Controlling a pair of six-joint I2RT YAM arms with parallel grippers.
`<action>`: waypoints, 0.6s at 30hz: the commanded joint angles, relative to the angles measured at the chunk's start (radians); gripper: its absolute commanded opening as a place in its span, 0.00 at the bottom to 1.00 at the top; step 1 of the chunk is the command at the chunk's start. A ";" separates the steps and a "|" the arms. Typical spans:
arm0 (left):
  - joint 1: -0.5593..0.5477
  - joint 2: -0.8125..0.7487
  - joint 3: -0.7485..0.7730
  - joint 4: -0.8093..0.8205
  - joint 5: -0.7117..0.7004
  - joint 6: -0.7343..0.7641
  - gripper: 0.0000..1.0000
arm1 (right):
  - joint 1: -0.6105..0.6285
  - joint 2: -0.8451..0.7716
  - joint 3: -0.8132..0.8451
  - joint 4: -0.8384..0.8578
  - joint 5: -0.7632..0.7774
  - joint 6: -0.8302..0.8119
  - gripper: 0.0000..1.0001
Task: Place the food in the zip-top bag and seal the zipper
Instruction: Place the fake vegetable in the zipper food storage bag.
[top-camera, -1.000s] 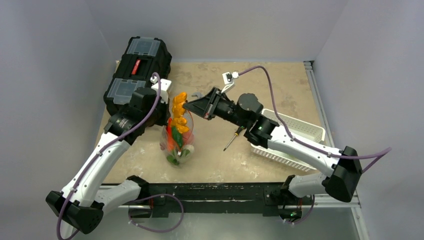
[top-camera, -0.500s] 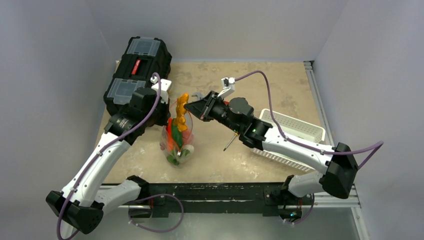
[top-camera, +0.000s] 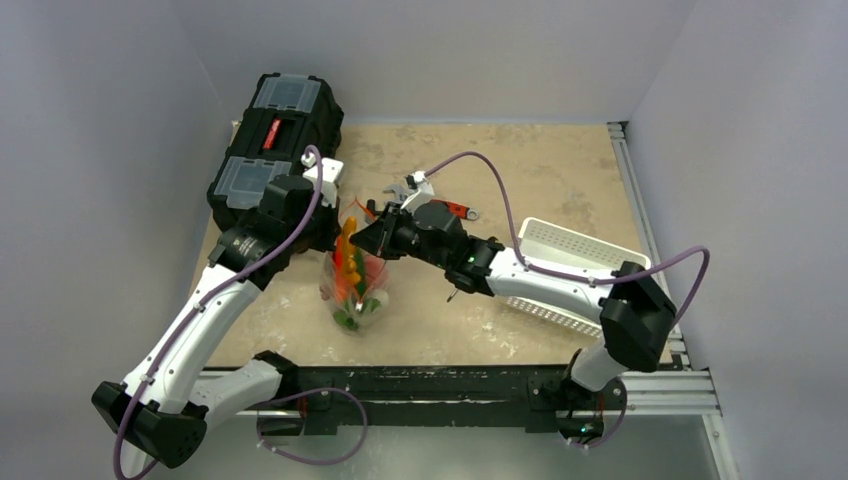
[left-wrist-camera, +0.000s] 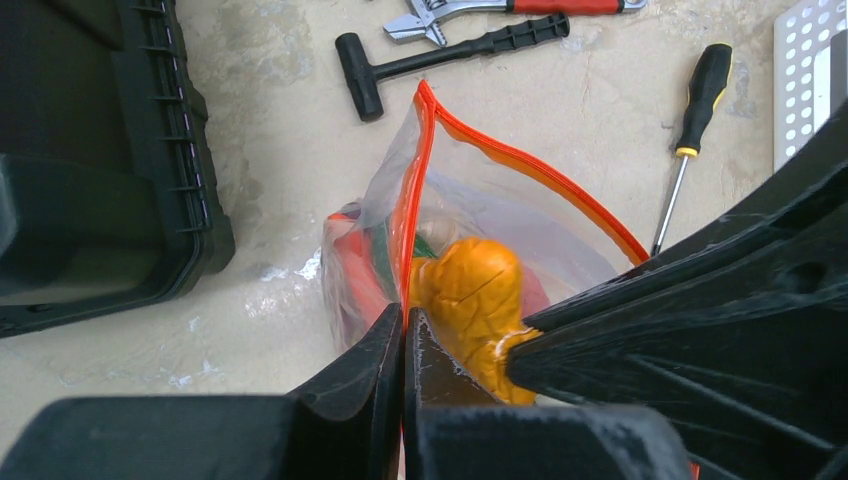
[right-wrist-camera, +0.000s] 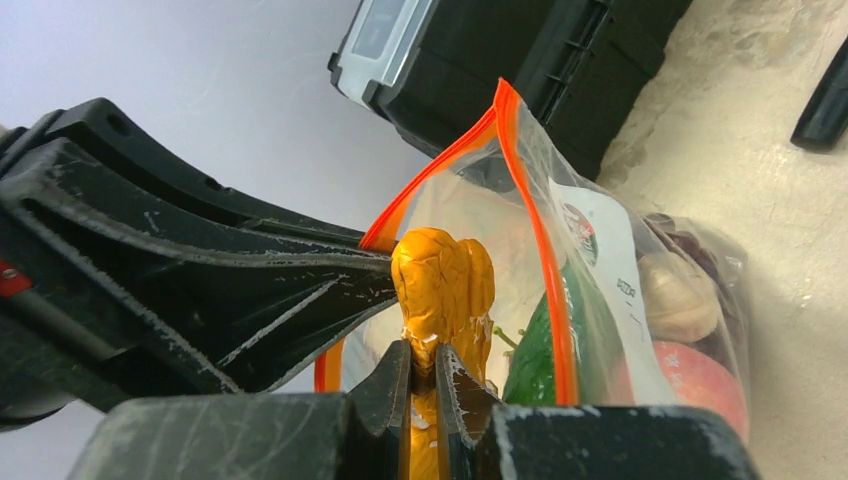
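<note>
The clear zip-top bag (top-camera: 355, 290) stands upright on the table, with green, red and orange food inside. My left gripper (left-wrist-camera: 405, 322) is shut on the bag's orange-red zipper strip (left-wrist-camera: 520, 165) and holds the mouth open. My right gripper (right-wrist-camera: 422, 362) is shut on a lumpy orange food piece (right-wrist-camera: 442, 275). It holds the piece in the bag's mouth, close beside the left fingers (right-wrist-camera: 200, 280). A green cucumber (right-wrist-camera: 535, 350) and a red piece (right-wrist-camera: 690, 385) lie in the bag (right-wrist-camera: 620, 270). The white slider is at the near end of the zipper.
A black toolbox (top-camera: 275, 140) stands at the back left, close behind the bag. A white slotted basket (top-camera: 585, 262) sits on the right under my right arm. A screwdriver (left-wrist-camera: 690, 130) lies to the right of the bag, and a black mallet (left-wrist-camera: 440, 55) and a red-handled wrench (left-wrist-camera: 540, 6) lie behind the bag.
My right gripper has moved left and down with the orange piece, from above the bag into its mouth. My left gripper has stayed on the bag's rim.
</note>
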 joint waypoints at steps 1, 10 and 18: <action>0.001 -0.021 -0.004 0.056 -0.005 0.015 0.00 | 0.009 0.038 0.097 -0.032 -0.026 -0.004 0.00; 0.001 -0.022 -0.008 0.063 0.007 0.015 0.00 | 0.020 0.118 0.181 -0.165 -0.004 0.001 0.24; 0.001 -0.022 -0.003 0.056 -0.002 0.015 0.00 | 0.024 0.061 0.229 -0.272 0.006 -0.163 0.45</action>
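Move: The right hand already holds the orange fake vegetable at the bag's open mouth. The middle of the bag lies about 3 cm to that hand's left, 1 cm back and 9 cm below. On the table some 20 cm lower, the hammer is about 17 cm ahead and 9 cm right, and the screwdriver 4 cm ahead and 23 cm right. From the left hand, pinching the rim, the bag's middle is about 1 cm right, level fore and aft, 8 cm below. The right fingers let go of the orange vegetable, staying shut at first and then spreading to a bit under half open, as the hand sinks about 3.5 cm and slides some 2 cm left towards the bag. The fingertips dip roughly 10 degrees. The left hand holds still and keeps its pinch on the bag's rim. ##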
